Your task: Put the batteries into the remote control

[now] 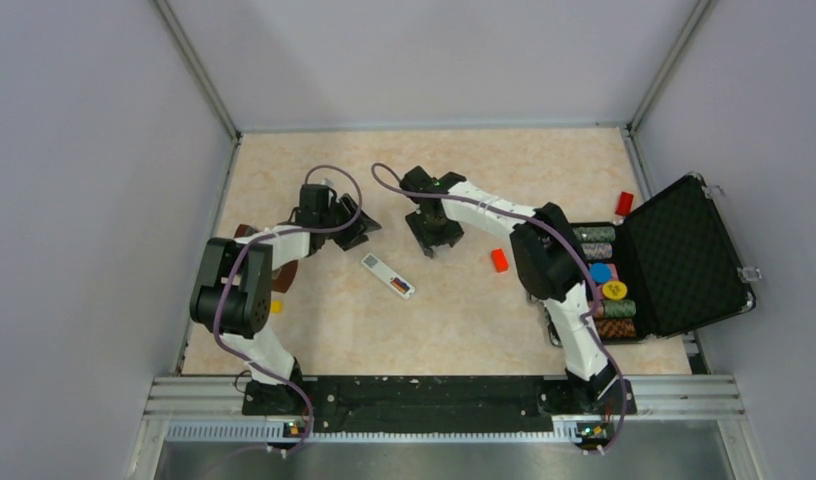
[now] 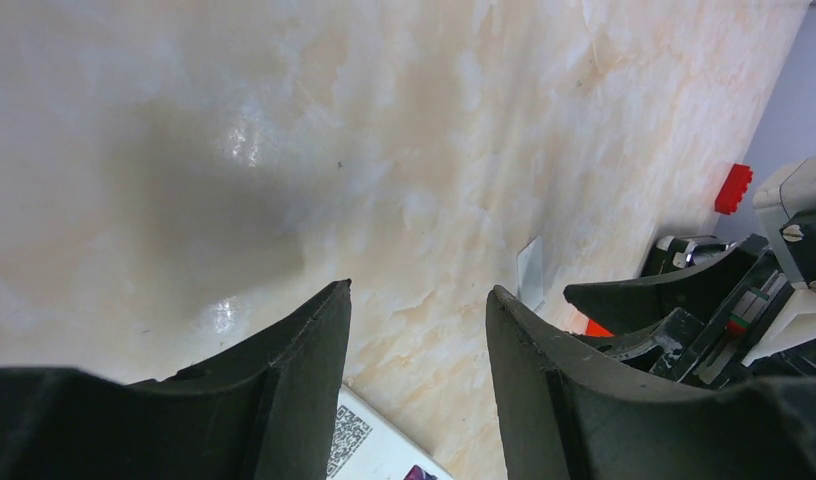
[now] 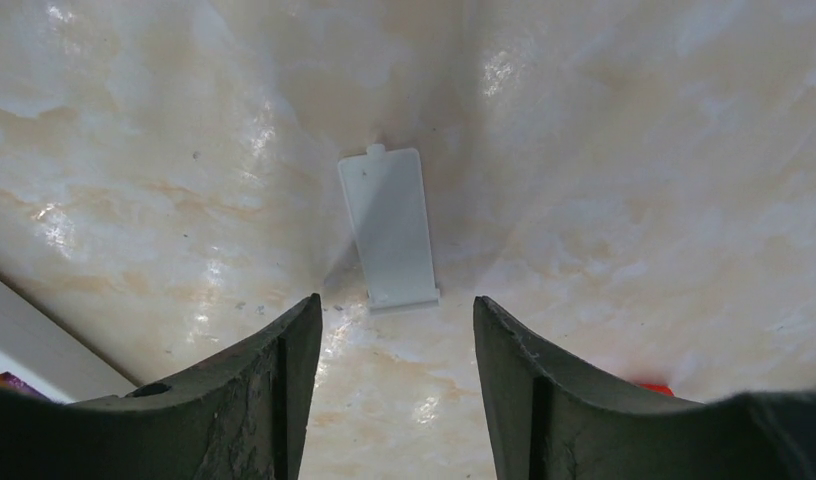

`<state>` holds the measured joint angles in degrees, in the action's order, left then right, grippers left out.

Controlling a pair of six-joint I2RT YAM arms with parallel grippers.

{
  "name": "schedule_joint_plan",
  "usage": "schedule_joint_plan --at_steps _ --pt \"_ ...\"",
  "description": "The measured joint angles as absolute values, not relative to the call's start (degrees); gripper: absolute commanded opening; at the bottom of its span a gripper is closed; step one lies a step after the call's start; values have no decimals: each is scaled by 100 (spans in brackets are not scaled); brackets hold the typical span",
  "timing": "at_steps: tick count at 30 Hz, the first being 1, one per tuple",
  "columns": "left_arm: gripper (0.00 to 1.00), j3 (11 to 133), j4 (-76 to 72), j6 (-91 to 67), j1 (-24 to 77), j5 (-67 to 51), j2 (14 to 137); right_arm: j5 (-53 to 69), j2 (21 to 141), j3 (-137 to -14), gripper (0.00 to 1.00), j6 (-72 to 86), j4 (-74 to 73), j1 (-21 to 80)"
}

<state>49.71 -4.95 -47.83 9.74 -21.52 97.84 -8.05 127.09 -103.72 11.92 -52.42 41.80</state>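
Note:
The remote control (image 1: 386,274) lies back-up and slanted on the table between the two arms, with a QR sticker showing in the left wrist view (image 2: 379,448). In its open compartment sit the batteries (image 1: 400,287), one dark purple and one orange-brown; a purple tip (image 2: 420,472) shows at the frame's bottom edge. My left gripper (image 1: 360,230) (image 2: 419,290) hangs open just above and behind the remote's far end, nothing between its fingers. My right gripper (image 1: 436,243) (image 3: 396,300) is open over the table to the remote's right, holding nothing.
A small loose white plate (image 3: 389,228) lies flat just beyond my right fingertips. A red block (image 1: 499,260) sits right of the right gripper, another (image 1: 624,203) by the open black case (image 1: 684,255) of poker chips. A yellow piece (image 1: 276,307) lies by the left arm.

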Motion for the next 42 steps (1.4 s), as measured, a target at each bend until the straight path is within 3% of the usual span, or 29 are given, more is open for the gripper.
schedule_joint_plan --at_steps 5,12,26,42 --pt "57 5000 -486 -4772 904 -2154 9784 -650 12855 -10591 43 1181 -5391 4139" --pt "57 5059 -480 -4770 871 -2163 9791 -545 12951 -10632 48 1179 -5524 4042" --pt "57 5087 -486 -4768 864 -2202 9804 -336 13004 -10707 23 1151 -5662 4021" --pt "58 5089 -1109 -5063 910 -2790 10272 -314 13006 -10772 25 1216 -5513 3959"
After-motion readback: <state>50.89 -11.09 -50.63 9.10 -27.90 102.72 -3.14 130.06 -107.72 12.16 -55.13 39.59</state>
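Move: The battery cover lies flat just under the right gripper, its near end between the open fingers, its middle about 2 cm ahead and 2 cm below. From the right hand the remote lies some 13 cm to the left and 6 cm back, and the red block about 14 cm to the right and 2 cm back. From the left hand the cover is roughly 15 cm to the right, 2 cm back and 5 cm below. Lower the right gripper about 1 cm over the near end of the battery cover, swinging the fingertips some 5 degrees back towards the base, and close the fingers until they pinch its two long sides. Keep squeezing and ease forward and slightly up, about 1 cm. Let the open, empty left gripper edge 1 cm forward, then about 2 cm right, sinking about 1 cm late on. ##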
